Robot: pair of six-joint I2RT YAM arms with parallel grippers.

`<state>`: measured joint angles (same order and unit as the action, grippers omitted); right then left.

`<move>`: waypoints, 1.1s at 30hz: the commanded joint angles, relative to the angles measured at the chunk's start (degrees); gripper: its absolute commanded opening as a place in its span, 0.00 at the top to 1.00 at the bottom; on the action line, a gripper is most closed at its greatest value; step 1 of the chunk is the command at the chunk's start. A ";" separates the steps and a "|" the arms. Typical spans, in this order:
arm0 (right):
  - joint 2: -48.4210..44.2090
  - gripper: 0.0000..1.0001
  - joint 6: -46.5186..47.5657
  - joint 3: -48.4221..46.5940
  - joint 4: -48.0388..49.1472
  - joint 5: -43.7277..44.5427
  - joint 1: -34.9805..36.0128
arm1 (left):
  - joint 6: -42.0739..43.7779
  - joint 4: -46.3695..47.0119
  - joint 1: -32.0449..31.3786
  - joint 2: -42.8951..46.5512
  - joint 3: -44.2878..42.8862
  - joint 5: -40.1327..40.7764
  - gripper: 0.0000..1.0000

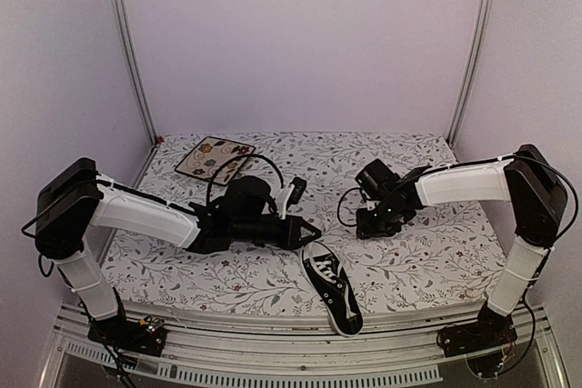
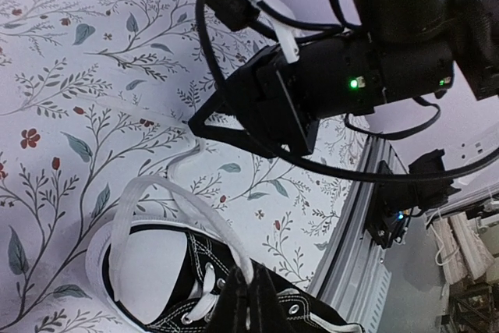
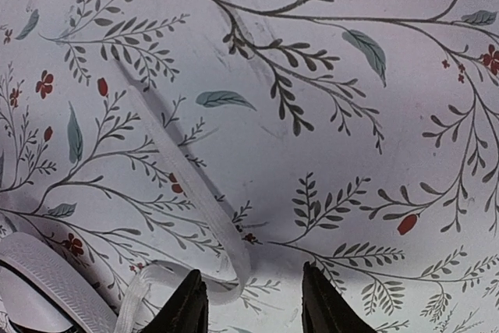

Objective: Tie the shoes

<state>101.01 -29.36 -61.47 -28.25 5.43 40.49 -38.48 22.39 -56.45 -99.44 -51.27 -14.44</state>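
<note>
The black sneaker [image 1: 332, 290] with white sole edge lies near the table's front edge, between the two arms. My left gripper [image 1: 311, 231] hovers at its far end. In the left wrist view the left gripper [image 2: 251, 292] is shut on a white lace loop [image 2: 156, 193] that rises from the shoe [image 2: 199, 259]. My right gripper [image 1: 371, 222] hangs low over the cloth to the right of the shoe's far end. It [image 3: 253, 306] stands open, nothing gripped. A loose lace end [image 3: 195, 193] lies on the cloth and curls by its left finger [image 3: 187, 306].
A square floral plate [image 1: 214, 159] sits at the back left. The flower-patterned cloth [image 1: 427, 261] covers the table, with a metal rail [image 1: 273, 352] along its near edge. Black cables loop above the left wrist [image 1: 245, 170]. Side walls stand close on both sides.
</note>
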 commanded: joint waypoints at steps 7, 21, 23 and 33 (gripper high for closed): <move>5.70 0.59 -2.96 -4.08 -1.15 -0.81 2.28 | -0.15 1.87 0.20 1.05 0.20 0.02 1.00; 6.47 0.87 -7.51 -1.84 -5.45 2.37 3.00 | 0.15 1.78 0.27 1.65 0.19 -0.14 1.00; 6.38 0.97 -8.08 -0.70 -3.42 1.18 2.82 | 0.18 1.85 0.28 1.62 0.29 -0.11 1.00; -9.38 0.98 -8.47 7.05 16.72 -14.52 -0.99 | -0.42 3.81 0.28 0.47 0.00 -1.62 1.00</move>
<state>99.59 -37.76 -56.18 -22.52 -0.08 41.45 -38.83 23.49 -56.45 -99.31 -51.27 -14.72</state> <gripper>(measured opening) 0.024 0.004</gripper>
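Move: The right hand hovers almost on the loose lace. The lace's bend lies about 3 cm below it, some 1 cm to its left and 1 cm back. The lace's free end stretches to roughly 8 cm ahead and 5 cm left of the hand, and the shoe's toe cap sits around 9 cm left and 2 cm back. From the left hand, that bend lies about 6 cm ahead, 7 cm right and 12 cm below. The right fingers pinch the loose lace near its bend, close to the table: the hand sinks about 2.5 cm, shifting slightly left and back, and shuts its half-open fingers. It then starts to lift, rising just over 1 cm and easing back. The left hand stays put above the shoe, still gripping its lace. ##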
